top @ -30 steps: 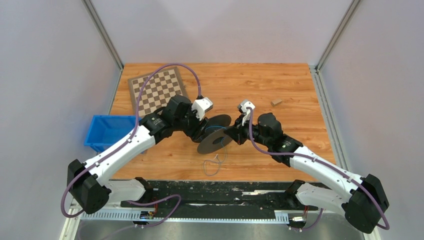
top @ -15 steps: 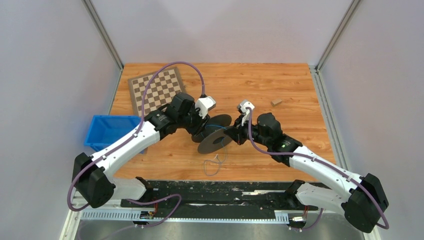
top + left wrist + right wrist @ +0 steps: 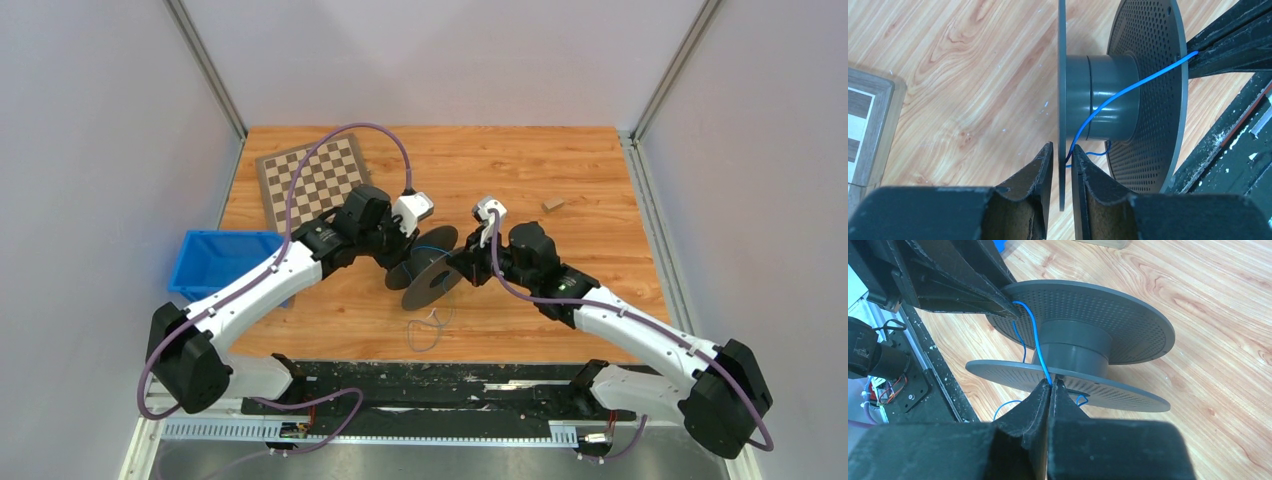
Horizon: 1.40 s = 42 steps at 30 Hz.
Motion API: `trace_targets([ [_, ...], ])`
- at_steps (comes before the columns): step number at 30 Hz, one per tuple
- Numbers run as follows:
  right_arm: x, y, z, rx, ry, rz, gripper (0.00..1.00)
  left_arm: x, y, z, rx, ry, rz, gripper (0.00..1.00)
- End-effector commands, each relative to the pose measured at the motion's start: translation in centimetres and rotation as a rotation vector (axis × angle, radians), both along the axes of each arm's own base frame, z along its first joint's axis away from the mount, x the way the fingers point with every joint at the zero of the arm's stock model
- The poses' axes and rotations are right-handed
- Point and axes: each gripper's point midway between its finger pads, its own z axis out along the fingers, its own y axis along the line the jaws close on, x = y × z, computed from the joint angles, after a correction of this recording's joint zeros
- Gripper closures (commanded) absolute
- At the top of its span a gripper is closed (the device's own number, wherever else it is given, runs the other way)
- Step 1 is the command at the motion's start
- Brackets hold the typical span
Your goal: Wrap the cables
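A thin blue cable [image 3: 1108, 102] runs across the hub of a dark grey two-disc spool [image 3: 430, 272] held above the table's middle. My left gripper [image 3: 1062, 156] is closing on the rim of one spool disc [image 3: 1062, 75], which sits edge-on between its fingers. My right gripper [image 3: 1053, 385] is shut on the cable [image 3: 1035, 335] just beside the other disc [image 3: 1083, 310], and the strand is taut up to the left fingers [image 3: 963, 285]. The cable's loose end lies in a loop [image 3: 428, 330] on the wood below. Both grippers meet at the spool in the top view, left gripper [image 3: 405, 268] and right gripper [image 3: 462, 266].
A chessboard [image 3: 315, 180] lies at the back left. A blue bin [image 3: 220, 262] stands at the left edge. A small wooden block [image 3: 553, 204] lies at the back right. A black rail [image 3: 450, 385] runs along the near edge.
The left wrist has shifted slightly right, and the right gripper has moved a little left. The spool has barely moved. The left gripper has nearly closed; the right grip is unchanged.
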Motion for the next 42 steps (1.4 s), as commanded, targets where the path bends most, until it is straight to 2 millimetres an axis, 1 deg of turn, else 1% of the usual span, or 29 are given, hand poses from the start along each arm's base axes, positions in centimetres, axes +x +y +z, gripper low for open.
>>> trace_targets([
  [1, 1.2, 0.4, 2.5, 0.049, -0.036, -0.034, 1.0, 0.9, -0.9, 1.1, -0.045, -0.031, 0.003, 0.74],
  [7, 1.2, 0.4, 2.5, 0.051, -0.03, -0.041, 1.0, 1.0, -0.9, -0.2, -0.033, 0.005, 0.028, 0.74],
  [14, 1.3, 0.2, 2.4, 0.053, -0.028, -0.049, 1.0, 1.2, -1.0, -0.7, -0.036, 0.018, 0.047, 0.76],
  [15, 1.3, 0.2, 2.4, 0.053, -0.027, -0.051, 1.0, 1.2, -1.0, -0.8, -0.039, 0.02, 0.05, 0.8],
  [16, 1.3, 0.2, 2.4, 0.052, -0.027, -0.051, 1.0, 1.2, -1.0, -0.8, -0.042, 0.021, 0.049, 0.88],
  [18, 1.3, 0.2, 2.5, 0.055, -0.026, -0.052, 1.0, 1.2, -1.2, -0.7, -0.051, 0.023, 0.055, 0.99],
  [19, 1.3, 0.2, 2.5, 0.057, -0.025, -0.052, 0.99, 1.2, -1.2, -0.6, -0.058, 0.023, 0.061, 1.0],
  [21, 1.4, 0.1, 2.8, 0.062, -0.027, -0.059, 0.94, 1.3, -1.1, -0.2, -0.07, 0.018, 0.081, 1.0],
  [23, 1.4, 0.1, 3.4, 0.072, -0.032, -0.063, 0.86, 2.0, -0.4, 0.2, -0.062, -0.002, 0.147, 1.0],
  [25, 1.1, 0.0, 4.2, 0.086, -0.039, -0.062, 0.76, 2.6, 0.7, 0.8, -0.046, -0.034, 0.22, 1.0],
  [26, 0.9, -0.1, 4.6, 0.095, -0.046, -0.057, 0.7, 3.0, 1.4, 1.3, -0.039, -0.055, 0.257, 1.0],
  [29, -0.1, -0.3, 5.6, 0.121, -0.073, -0.021, 0.55, 3.0, 2.9, 3.0, -0.032, -0.063, 0.342, 1.0],
  [30, -0.5, -0.4, 5.9, 0.132, -0.082, -0.01, 0.52, 2.8, 3.3, 4.0, -0.037, -0.066, 0.355, 1.0],
  [31, -0.7, -0.4, 6.2, 0.151, -0.089, -0.005, 0.48, 2.8, 3.7, 4.5, -0.041, -0.067, 0.387, 1.0],
  [32, -1.1, -0.5, 6.5, 0.176, -0.097, 0.002, 0.43, 2.5, 4.0, 5.6, -0.061, -0.066, 0.412, 1.0],
  [33, -1.4, -0.4, 6.5, 0.201, -0.098, 0.009, 0.38, 2.5, 4.3, 6.2, -0.069, -0.073, 0.435, 1.0],
  [36, -2.2, -0.1, 6.0, 0.287, -0.089, 0.033, 0.25, 1.6, 5.3, 9.4, -0.157, -0.088, 0.5, 1.0],
  [37, -2.5, 0.0, 5.7, 0.31, -0.085, 0.041, 0.23, 1.3, 5.8, 10.5, -0.185, -0.106, 0.522, 1.0],
  [38, -2.7, 0.1, 5.0, 0.321, -0.074, 0.049, 0.22, 1.0, 5.9, 11.2, -0.216, -0.101, 0.547, 1.0],
  [41, -3.0, 0.7, 4.4, 0.36, -0.067, 0.077, 0.21, 0.1, 7.1, 13.7, -0.299, -0.129, 0.598, 1.0],
  [42, -3.0, 0.9, 4.2, 0.368, -0.06, 0.085, 0.21, -0.1, 7.3, 14.1, -0.318, -0.127, 0.611, 1.0],
])
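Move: The left fingers straddle the near rim of the spool's left flange; the spool's middle lies about 2 cm ahead of this hand, 5 cm right and 5 cm below. From it, the cable's loose tail lies on the table roughly 9 cm back and 5 cm right, and the chessboard some 18 cm ahead and 19 cm left, both some 16 cm down. The right hand still pinches the cable at the right flange; the spool's middle is 1 cm ahead, 4 cm left and 6 cm below. The left fingers pinch shut on the left flange rim after easing about 1 cm down, then carry the spool up some 9 cm and left about 6 cm, turning nearly 30 degrees counter-clockwise. As that grip closes, the right fingers open wide and release the cable at the right flange; the right hand rises about 5 cm, then draws back and sinks again. ##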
